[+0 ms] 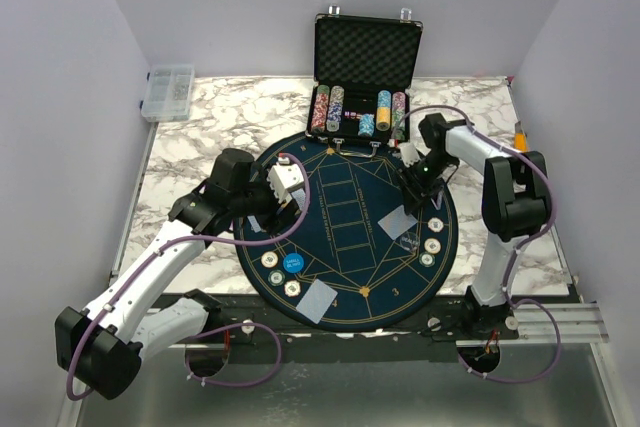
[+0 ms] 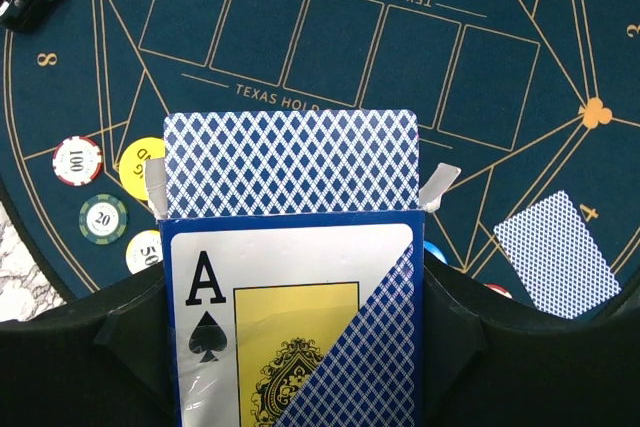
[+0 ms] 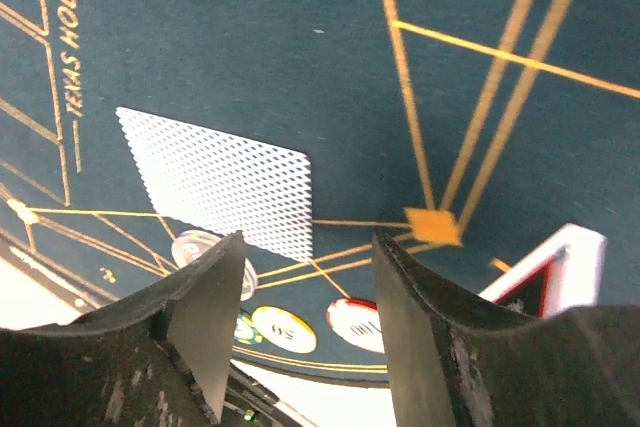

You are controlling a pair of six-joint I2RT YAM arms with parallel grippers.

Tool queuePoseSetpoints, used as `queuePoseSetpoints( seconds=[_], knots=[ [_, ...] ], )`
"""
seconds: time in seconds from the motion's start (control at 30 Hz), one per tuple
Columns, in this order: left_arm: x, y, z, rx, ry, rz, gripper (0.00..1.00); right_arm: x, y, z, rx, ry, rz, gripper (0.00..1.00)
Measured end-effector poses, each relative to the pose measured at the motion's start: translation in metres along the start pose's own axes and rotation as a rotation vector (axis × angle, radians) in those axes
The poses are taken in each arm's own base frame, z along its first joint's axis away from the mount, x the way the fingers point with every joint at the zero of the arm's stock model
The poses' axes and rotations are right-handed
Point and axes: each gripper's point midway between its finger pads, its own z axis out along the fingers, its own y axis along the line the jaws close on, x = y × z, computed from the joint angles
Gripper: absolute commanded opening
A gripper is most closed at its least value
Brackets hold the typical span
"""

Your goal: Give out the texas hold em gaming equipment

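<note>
My left gripper [image 1: 283,187] [image 2: 295,277] is shut on a blue card box [image 2: 290,327] with an ace of spades on its front; a deck of blue-backed cards [image 2: 290,162] sticks out of its open top. It hovers over the left of the round blue mat [image 1: 345,197]. One face-down card [image 1: 397,222] [image 3: 220,179] lies under my right gripper [image 1: 412,190] [image 3: 308,247], which is open and holds nothing. Another card [image 1: 318,300] [image 2: 557,254] lies near the front edge. Chips [image 1: 432,245] [image 3: 283,327] and a clear disc [image 3: 195,247] sit beside the right card. More chips [image 2: 103,217] and a blue disc [image 1: 292,265] lie on the left.
An open black case [image 1: 367,47] with several chip stacks [image 1: 360,112] stands at the back edge of the mat. A clear plastic compartment box [image 1: 168,92] sits at the far left corner of the marble table [image 1: 200,137]. A white and red object [image 3: 550,267] shows beside my right finger.
</note>
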Motion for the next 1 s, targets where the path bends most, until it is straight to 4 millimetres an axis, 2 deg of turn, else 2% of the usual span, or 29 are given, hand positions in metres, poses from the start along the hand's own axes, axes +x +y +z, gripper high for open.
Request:
queuePoseSetpoints(
  seconds=[0.17, 0.3, 0.4, 0.5, 0.6, 0.77, 0.87, 1.0],
  knots=[
    [0.000, 0.000, 0.000, 0.000, 0.000, 0.007, 0.00, -0.018, -0.010, -0.022, 0.083, -0.066, -0.036, 0.67],
    [0.000, 0.001, 0.000, 0.000, -0.001, 0.016, 0.00, -0.057, 0.010, -0.052, 0.020, -0.196, -0.080, 0.74],
    [0.000, 0.001, 0.001, 0.001, -0.004, 0.028, 0.00, -0.091, 0.044, -0.072, -0.075, -0.302, -0.124, 0.76],
    [0.002, 0.000, 0.002, 0.007, -0.002, 0.035, 0.00, -0.113, 0.094, -0.078, -0.205, -0.352, -0.168, 0.81],
    [0.003, 0.000, 0.002, 0.012, -0.001, 0.041, 0.00, -0.120, 0.146, -0.071, -0.331, -0.342, -0.201, 0.84],
    [0.003, -0.001, 0.004, 0.018, 0.001, 0.044, 0.00, -0.118, 0.219, -0.061, -0.510, -0.296, -0.252, 0.92],
    [0.004, -0.002, 0.005, 0.023, 0.004, 0.044, 0.00, -0.118, 0.245, -0.062, -0.604, -0.276, -0.260, 0.95],
    [0.003, -0.003, 0.006, 0.029, 0.002, 0.049, 0.00, -0.122, 0.257, -0.067, -0.669, -0.281, -0.259, 0.95]
  ],
)
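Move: The card deck is pinched right at the left hand's finger point, which puts it about 29 cm to the right hand's left, roughly 9 cm nearer the base and some 14 cm higher. The card just laid on the mat is only about 3 cm left of the right hand, 4 cm back and 3 cm below; the clear dealer disc lies about 8 cm straight back and as low. The chip case's tray is some 29 cm ahead and 14 cm left, about level. The empty right hand leaves the laid card, rising and first reaching some 6 cm forward, then swings left and back across the mat, about 23 cm left and 18 cm up in all, towards the deck. On the way it rolls some 40 degrees so its down-pointing fingers swing round to the left, opening from half to nearly wide, while the left hand keeps holding the deck almost still. ##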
